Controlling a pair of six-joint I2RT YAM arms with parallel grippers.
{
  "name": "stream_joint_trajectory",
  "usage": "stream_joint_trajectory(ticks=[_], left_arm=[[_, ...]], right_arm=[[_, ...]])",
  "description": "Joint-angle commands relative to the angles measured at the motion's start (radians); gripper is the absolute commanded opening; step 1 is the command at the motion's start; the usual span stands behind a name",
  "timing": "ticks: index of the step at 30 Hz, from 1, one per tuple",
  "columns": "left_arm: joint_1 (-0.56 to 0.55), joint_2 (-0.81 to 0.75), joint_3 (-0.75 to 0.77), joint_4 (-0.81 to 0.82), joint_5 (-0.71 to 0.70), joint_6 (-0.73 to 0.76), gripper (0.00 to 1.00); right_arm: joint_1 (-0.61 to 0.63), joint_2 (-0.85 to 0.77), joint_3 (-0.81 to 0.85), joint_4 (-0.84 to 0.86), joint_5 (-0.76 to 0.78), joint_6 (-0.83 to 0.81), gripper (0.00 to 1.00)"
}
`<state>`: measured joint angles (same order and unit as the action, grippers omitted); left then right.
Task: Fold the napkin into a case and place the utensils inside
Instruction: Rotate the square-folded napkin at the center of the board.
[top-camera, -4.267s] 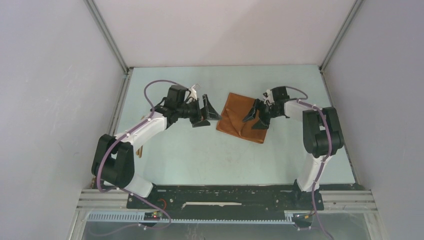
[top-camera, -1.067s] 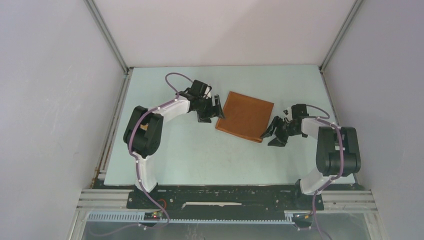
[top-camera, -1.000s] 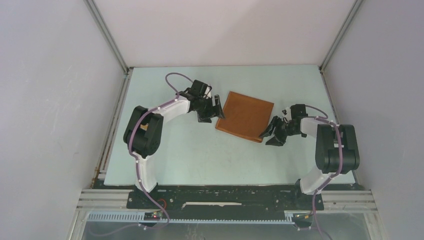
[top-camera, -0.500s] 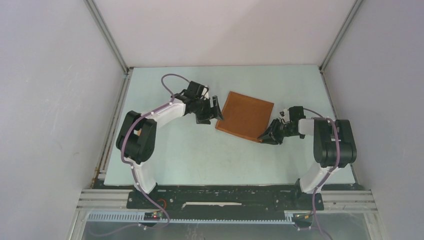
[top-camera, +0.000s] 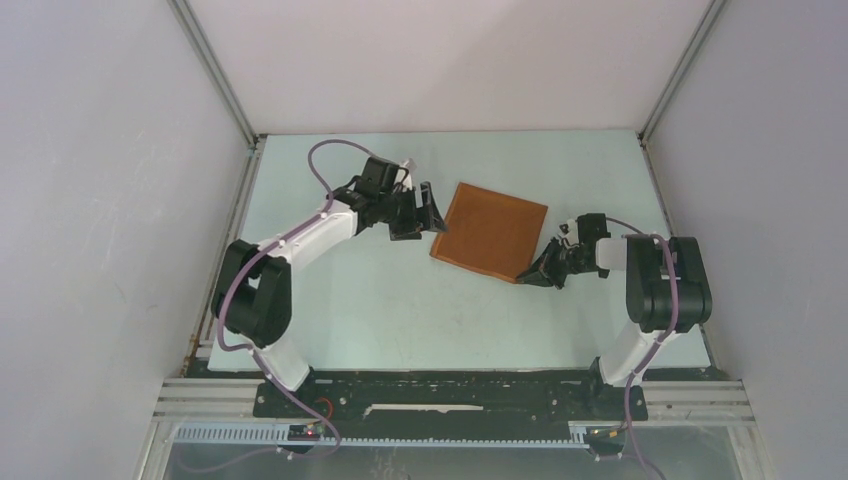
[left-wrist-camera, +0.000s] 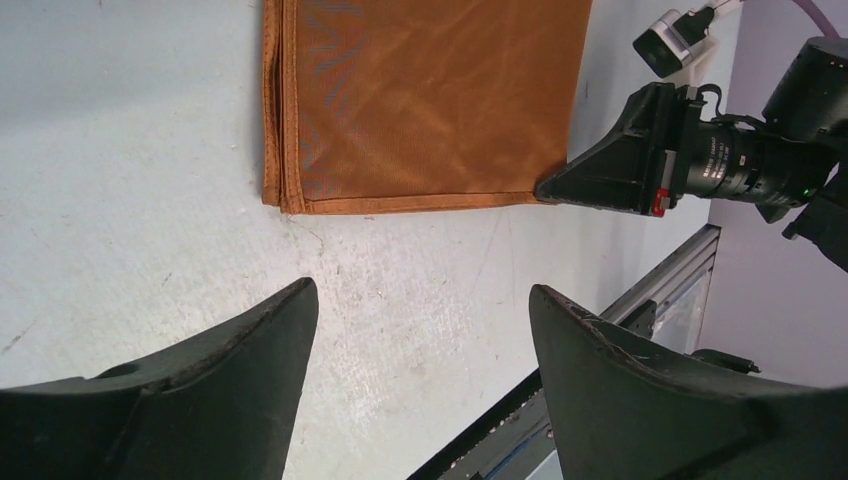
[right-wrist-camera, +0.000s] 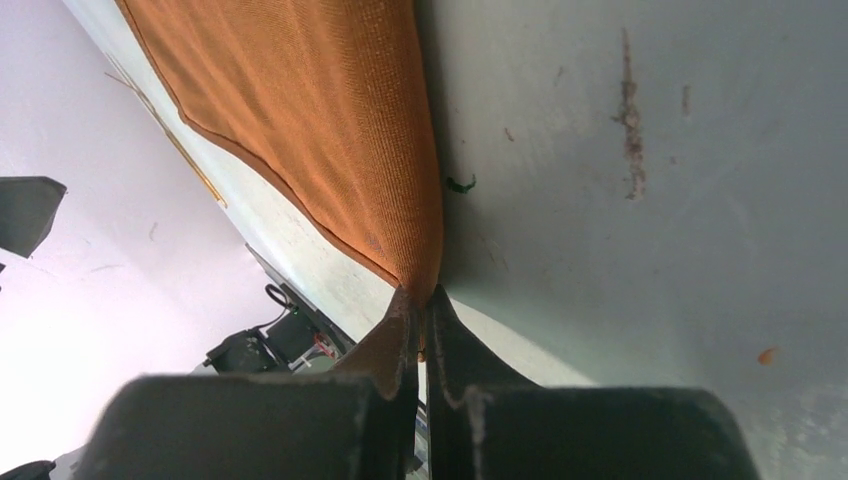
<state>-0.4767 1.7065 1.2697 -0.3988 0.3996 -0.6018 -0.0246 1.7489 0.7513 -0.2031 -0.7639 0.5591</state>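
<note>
The rust-orange napkin (top-camera: 492, 231) lies flat on the table as a tilted square. In the left wrist view the napkin (left-wrist-camera: 430, 100) shows doubled layers along one hem. My right gripper (top-camera: 528, 277) lies low at its near right corner and is shut on that corner, with cloth pinched between the tips of the right gripper (right-wrist-camera: 422, 300). My left gripper (top-camera: 428, 212) hovers beside the napkin's left edge, open and apart from the cloth. The left gripper (left-wrist-camera: 422, 290) holds nothing. The utensils are not clear in any view; a thin tan streak (right-wrist-camera: 190, 165) far off may be them.
White walls enclose the pale table (top-camera: 400, 310) on three sides, with metal rails in the corners. The black base rail (top-camera: 450, 395) runs along the near edge. The left arm's elbow (top-camera: 250, 300) sits low near the left wall.
My right gripper slid in to the napkin's near right corner and shut on it. The left arm's elbow swung out to the left, while its open gripper stayed beside the napkin.
</note>
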Motion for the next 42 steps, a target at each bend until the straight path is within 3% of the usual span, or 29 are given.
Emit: stream_joint_trajectory(ticks=[1, 7, 11, 19, 23, 28, 36, 37, 39, 41, 42], left_arm=[[-0.002, -0.063, -0.024, 0.029, 0.026, -0.001, 0.83], [-0.002, -0.086, -0.057, 0.057, 0.050, -0.021, 0.84], [-0.002, -0.107, -0.063, 0.061, 0.059, -0.036, 0.83], [-0.002, -0.097, -0.041, 0.091, 0.102, -0.083, 0.84], [-0.002, -0.049, -0.042, 0.175, 0.124, -0.173, 0.84], [-0.002, 0.026, -0.018, 0.236, 0.073, -0.260, 0.84], [-0.002, 0.183, 0.140, 0.206, 0.019, -0.163, 0.85], [-0.002, 0.219, 0.180, 0.200, 0.036, -0.140, 0.85], [-0.002, 0.341, 0.298, 0.141, 0.070, -0.084, 0.85], [-0.002, 0.433, 0.428, 0.070, 0.091, -0.034, 0.85], [-0.002, 0.473, 0.480, 0.047, 0.096, -0.014, 0.85]], right_arm=[[-0.003, -0.034, -0.010, 0.001, 0.048, -0.010, 0.00], [-0.006, -0.047, -0.005, -0.033, 0.048, -0.036, 0.00], [-0.004, -0.012, 0.067, -0.164, 0.068, -0.058, 0.00], [-0.080, -0.047, 0.172, -0.436, 0.329, -0.184, 0.00], [-0.120, 0.089, 0.351, -0.604, 0.446, -0.360, 0.00], [-0.149, 0.259, 0.611, -0.694, 0.605, -0.479, 0.00], [-0.165, 0.501, 1.075, -0.818, 0.752, -0.651, 0.00], [-0.164, 0.517, 1.118, -0.825, 0.738, -0.655, 0.05], [-0.151, 0.528, 1.179, -0.831, 0.752, -0.640, 0.29], [-0.130, 0.505, 1.221, -0.862, 0.805, -0.597, 0.88], [-0.120, 0.471, 1.212, -0.866, 0.842, -0.573, 0.99]])
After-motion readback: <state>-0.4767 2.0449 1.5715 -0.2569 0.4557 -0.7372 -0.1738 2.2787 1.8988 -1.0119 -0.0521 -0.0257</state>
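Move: The right gripper pinches the square napkin's near-right corner at table level; the napkin's middle lies about 12 cm ahead and 7 cm left of this hand, its far-right corner 18 cm ahead and 7 cm right. The bare spot for the held corner is some 13 cm ahead and 19 cm right. From the open left gripper, the napkin's middle is roughly 7 cm ahead, 14 cm right and 12 cm below. Keep the right pinch and drag the napkin's corner along the board, first right, then diagonally right and forward, about 20 cm right and 15 cm forward in all, rolling the wrist some 45 degrees until the fingers point down. Open the right fingers at the far end. Draw the left gripper back slightly, then carry it forward and right above the board, open. ##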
